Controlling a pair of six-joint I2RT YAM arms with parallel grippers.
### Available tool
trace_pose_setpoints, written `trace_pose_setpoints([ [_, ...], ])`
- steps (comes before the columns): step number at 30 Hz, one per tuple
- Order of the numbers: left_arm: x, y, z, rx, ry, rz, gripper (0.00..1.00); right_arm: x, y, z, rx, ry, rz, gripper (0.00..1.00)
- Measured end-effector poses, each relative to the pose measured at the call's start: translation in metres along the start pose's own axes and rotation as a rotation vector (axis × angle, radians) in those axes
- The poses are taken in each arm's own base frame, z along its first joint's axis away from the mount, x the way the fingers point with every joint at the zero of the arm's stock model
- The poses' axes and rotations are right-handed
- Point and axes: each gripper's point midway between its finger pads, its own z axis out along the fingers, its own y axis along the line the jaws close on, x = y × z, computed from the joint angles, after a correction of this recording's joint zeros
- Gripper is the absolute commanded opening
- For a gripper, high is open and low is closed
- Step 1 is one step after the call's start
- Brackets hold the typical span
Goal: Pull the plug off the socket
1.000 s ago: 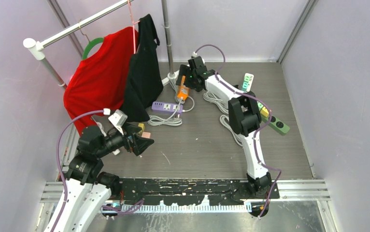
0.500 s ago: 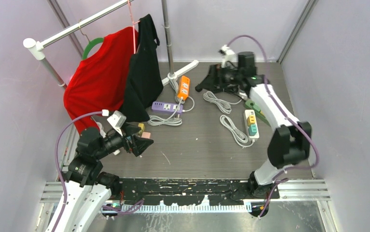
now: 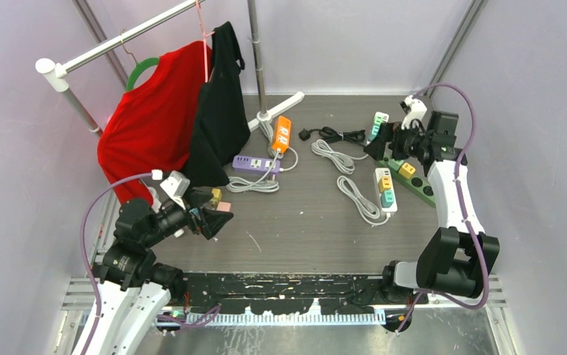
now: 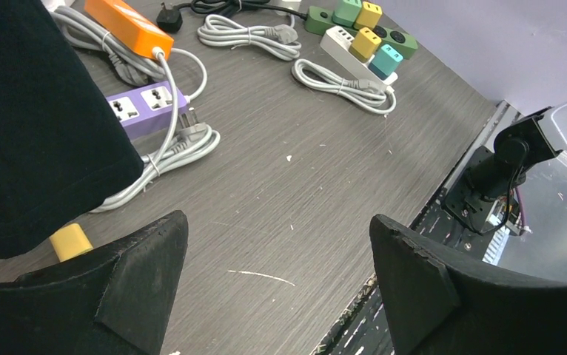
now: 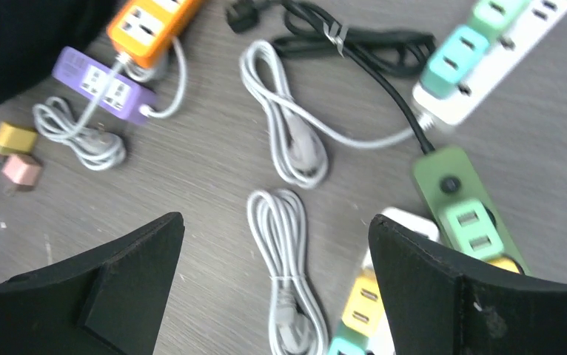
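Observation:
A white power strip [image 3: 385, 176] lies right of centre with a yellow plug [image 3: 386, 182] and a teal plug [image 3: 388, 197] seated in it. The same yellow plug [image 5: 362, 307] shows low in the right wrist view. Beside it is a green strip [image 3: 423, 192] [image 5: 464, 214] carrying a yellow plug [image 3: 406, 170]. A second white strip [image 5: 488, 55] holds a teal plug [image 5: 449, 61]. My right gripper [image 3: 381, 143] [image 5: 274, 222] hovers open above these strips, holding nothing. At the near left my left gripper [image 3: 212, 215] [image 4: 278, 222] is open and empty over bare floor.
An orange strip [image 3: 281, 134] and a purple strip [image 3: 254, 163] lie mid-floor with grey coiled cables [image 3: 332, 154]. A black cable [image 3: 334, 134] sits at the back. Small loose plugs [image 3: 215, 197] lie by the left gripper. A rack with a red shirt [image 3: 147, 111] and a black shirt [image 3: 217, 111] stands left.
My right arm has swung from the orange strip at the far middle over to the far right, above the white and green strips, and its jaws have spread wider. The left arm has stayed put.

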Motion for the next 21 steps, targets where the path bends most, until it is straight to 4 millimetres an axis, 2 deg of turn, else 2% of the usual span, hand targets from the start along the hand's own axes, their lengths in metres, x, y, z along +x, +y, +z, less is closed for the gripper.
trace_pose_setpoints([
  [3, -0.001, 0.001, 0.0, -0.01, -0.005, 0.002, 0.92, 0.026, -0.015, -0.01, 0.063, 0.068, 0.02, 1.0],
  [5, -0.001, 0.003, 0.0, -0.017, -0.007, 0.002, 0.92, 0.045, -0.02, -0.013, 0.088, 0.124, 0.026, 1.0],
  [9, -0.001, 0.003, 0.0, -0.021, -0.007, 0.003, 0.92, 0.07, -0.027, -0.017, 0.131, 0.211, 0.032, 1.0],
  [15, 0.0, 0.001, 0.0, -0.015, -0.004, 0.005, 0.91, 0.109, -0.049, -0.011, 0.196, 0.368, 0.078, 0.98],
  [18, 0.0, 0.001, 0.0, -0.016, -0.004, 0.005, 0.91, 0.123, -0.06, -0.008, 0.245, 0.428, 0.078, 0.96],
  [21, 0.0, 0.002, 0.0, -0.022, -0.005, 0.005, 0.91, 0.128, -0.068, -0.003, 0.304, 0.457, 0.05, 0.88],
])
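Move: The yellow plug in the nearer white socket lies about 17 cm below the right hand, 2 cm back and 5 cm to its right. That white socket's middle is level ahead and 6 cm right, the green socket 5 cm ahead and 15 cm right, and a coiled white cord 4 cm back and 3 cm left, all three some 20 cm below. From the left hand the yellow plug is roughly 18 cm ahead, 50 cm right and 20 cm below. The open right hand drops about 12 cm towards the yellow plug, easing right and back, fingers tipping downward. ##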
